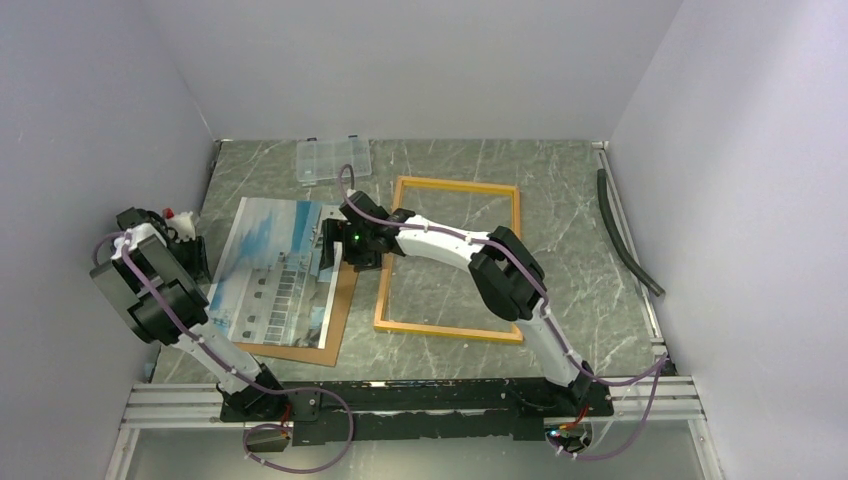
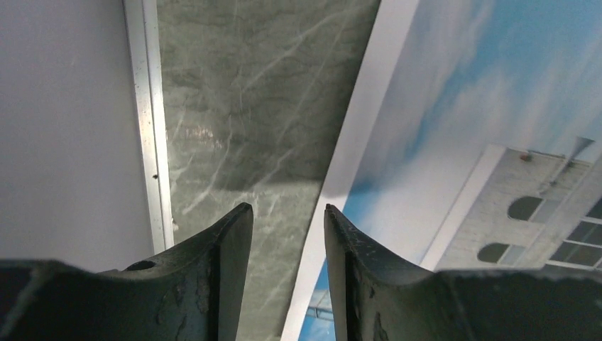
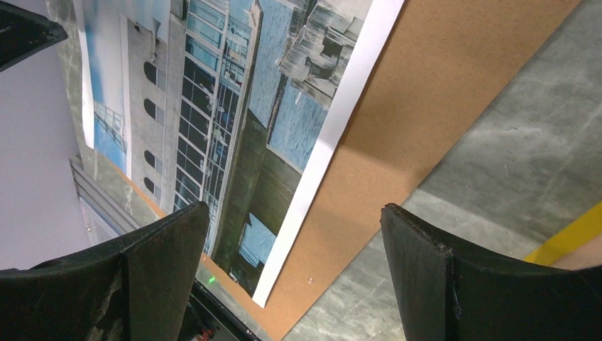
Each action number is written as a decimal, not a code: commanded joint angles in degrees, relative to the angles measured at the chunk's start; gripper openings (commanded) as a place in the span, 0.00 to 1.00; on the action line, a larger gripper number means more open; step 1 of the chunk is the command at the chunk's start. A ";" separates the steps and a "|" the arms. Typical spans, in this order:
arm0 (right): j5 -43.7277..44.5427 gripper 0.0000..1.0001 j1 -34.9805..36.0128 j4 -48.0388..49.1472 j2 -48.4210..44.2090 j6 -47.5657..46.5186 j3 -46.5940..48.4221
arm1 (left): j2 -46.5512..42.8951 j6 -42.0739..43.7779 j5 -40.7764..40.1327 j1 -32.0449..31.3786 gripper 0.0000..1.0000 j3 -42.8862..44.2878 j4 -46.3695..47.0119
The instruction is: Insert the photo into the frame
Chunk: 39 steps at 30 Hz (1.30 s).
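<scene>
The photo [image 1: 270, 275], a print of a pale building under blue sky, lies at the left on a brown board. The frame [image 1: 447, 331], a thin yellow-orange rectangle, lies flat to its right with bare table inside it. My left gripper [image 1: 200, 258] is at the photo's left edge. In the left wrist view its jaws [image 2: 284, 209] stand partly apart, with the photo's [image 2: 483, 85] white border running between them close to the right finger [image 2: 348, 249]. My right gripper [image 1: 328, 245] hangs wide open [image 3: 294, 213] over the photo's [image 3: 234, 92] right edge. Part of the frame's left side shows there.
The brown backing board [image 1: 335, 325] sticks out under the photo on its right and near sides [image 3: 440, 85]. A clear plastic compartment box [image 1: 333, 160] sits at the back. A black hose [image 1: 625, 235] lies along the right wall. A metal rail [image 2: 152, 128] borders the table's left edge.
</scene>
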 commanded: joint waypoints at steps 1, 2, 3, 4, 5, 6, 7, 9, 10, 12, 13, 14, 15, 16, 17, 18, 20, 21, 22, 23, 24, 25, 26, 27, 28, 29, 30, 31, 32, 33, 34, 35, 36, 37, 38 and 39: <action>-1.45 0.95 -0.04 1.74 1.94 1.00 4.07 | 2.26 -0.14 1.00 -0.06 0.41 -0.49 2.66; -1.54 0.95 -0.04 1.68 2.57 1.18 4.61 | 2.59 -0.32 1.36 -0.07 0.38 -0.74 2.87; -1.54 0.95 -0.04 1.53 2.84 1.24 5.03 | 3.00 -0.40 1.60 -0.17 0.36 -1.01 3.01; -1.48 0.95 -0.13 1.30 3.42 1.34 5.43 | 3.30 -0.32 1.74 -0.29 0.33 -1.20 3.02; -1.54 0.95 -0.20 1.46 3.70 1.64 5.61 | 3.69 -0.20 2.00 -0.38 0.30 -1.40 3.05; -1.60 0.95 -0.24 1.70 3.84 2.05 5.44 | 3.94 -0.08 2.24 -0.41 0.28 -1.64 2.95; -1.91 0.95 -0.33 2.20 4.04 2.51 5.17 | 4.23 0.00 2.67 -0.51 0.26 -1.92 2.83; -2.40 0.95 -0.47 2.90 4.42 3.23 4.55 | 4.28 -0.09 3.99 -0.57 0.23 -2.63 2.45; -2.37 0.95 -0.59 2.80 4.60 3.35 4.57 | 4.25 -0.09 4.72 -0.67 0.22 -2.94 2.09; -2.21 0.95 -0.85 2.83 4.81 3.70 4.20 | 4.02 -0.10 6.10 -0.87 0.21 -3.46 1.18; -2.39 0.95 -1.05 3.46 4.70 4.23 3.50 | 3.89 -0.06 6.59 -0.98 0.20 -3.74 0.80; -2.71 0.95 -1.22 4.44 4.53 4.79 2.76 | 3.79 0.02 6.98 -1.14 0.19 -4.05 0.44; -2.85 0.95 -1.41 4.94 4.43 5.51 2.22 | 3.81 0.11 7.37 -1.24 0.19 -4.35 0.04; -2.90 0.94 -1.58 5.48 4.42 6.07 1.89 | 3.80 0.19 7.68 -1.47 0.19 -4.62 -0.25; -2.77 0.94 -1.76 5.64 4.49 6.43 1.90 | 3.88 0.35 7.86 -1.64 0.19 -4.84 -0.53; -2.57 0.94 -2.00 5.69 4.68 6.94 2.09 | 3.97 0.52 8.15 -1.80 0.18 -5.00 -0.83; -2.59 0.94 -2.34 6.62 5.06 8.18 2.20 | 4.30 0.73 8.40 -1.95 0.17 -5.40 -0.99; -2.34 0.93 -2.40 6.33 5.50 8.73 2.68 | 4.48 0.89 8.51 -2.07 0.16 -5.52 -1.14; -1.72 0.93 -2.43 5.56 6.18 9.11 3.52 | 4.80 1.05 8.59 -2.05 0.16 -5.44 -1.42; -1.11 0.93 -2.43 4.83 6.57 9.44 4.36 | 5.06 1.18 8.69 -2.10 0.15 -5.37 -1.63; -0.54 0.93 -2.44 4.42 6.77 10.02 4.77 | 5.19 1.38 8.99 -2.09 0.14 -5.42 -1.77; 0.01 0.92 -2.43 4.39 6.83 10.62 4.61 | 5.27 1.75 9.21 -2.06 0.13 -5.41 -1.93; 0.50 0.92 -2.49 4.59 6.82 11.38 4.30 | 5.24 1.96 9.42 -2.10 0.13 -5.37 -2.10; 0.72 0.92 -2.48 4.57 6.80 11.97 3.98 | 5.36 2.06 9.65 -2.08 0.12 -5.35 -2.29; 1.28 0.92 -2.44 4.45 6.80 12.44 3.84 | 5.39 2.23 9.96 -2.17 0.12 -5.25 -2.47; 1.75 0.91 -2.34 4.38 6.88 13.01 3.62 | 5.49 2.30 9.95 -2.24 0.11 -5.30 -2.51; 1.49 0.91 -2.39 4.92 7.01 13.47 3.41 | 5.56 2.39 10.12 -2.37 0.11 -5.32 -2.52; 1.15 0.91 -2.37 5.45 7.17 13.95 3.33 | 5.71 2.50 10.19 -2.64 0.11 -5.41 -2.40; 0.90 0.91 -2.43 6.13 7.30 14.23 3.48 | 5.82 2.60 10.22 -2.82 0.11 -5.53 -2.36; 0.54 0.91 -2.39 6.89 7.39 14.53 3.68 | 6.01 2.72 10.36 -2.95 0.10 -5.70 -2.22; 0.16 0.91 -2.46 7.66 7.41 14.70 3.76 | 6.09 2.85 10.46 -3.14 0.10 -5.82 -2.12; -0.48 0.91 -2.47 8.88 7.24 14.99 3.50 | 6.25 2.95 10.46 -3.34 0.10 -6.05 -1.85; -1.37 0.91 -2.54 10.55 7.12 15.54 2.85 | 6.40 2.97 10.47 -3.53 0.10 -6.25 -1.63; -2.19 0.90 -2.60 12.12 6.89 16.17 2.25 | 6.63 2.97 10.40 -3.71 0.10 -6.49 -1.37; -2.96 0.90 -2.73 13.65 6.47 16.68 1.63 | 6.82 2.89 10.46 -3.81 0.09 -6.59 -1.18; -3.71 0.90 -2.76 15.07 6.15 17.22 1.13 | 7.08 2.96 10.51 -4.04 0.09 -6.64 -1.05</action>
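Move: Beside the photo's left edge, the left hand has that edge about 3 cm to its right and 3 cm below; the photo's middle lies some 17 cm to its right, level with it in reach. From the right hand the photo's middle is about 16 cm left, 2 cm back and 6 cm down. The cardboard under the photo centres about 13 cm left and 4 cm back of the right hand, the frame some 25 cm to its right, level in reach. Dipping about 1.5 cm, the left hand shuts its fingers with nothing between them, then slides some 4 cm right and slightly forward, pushing their tips against the photo's left edge. The right hand, fingers still wide, sinks a little and goes about 3.5 cm forward and 2 cm left, turning roughly 10 degrees clockwise, its outer fingertip coming against the photo's right edge above the cardboard. ##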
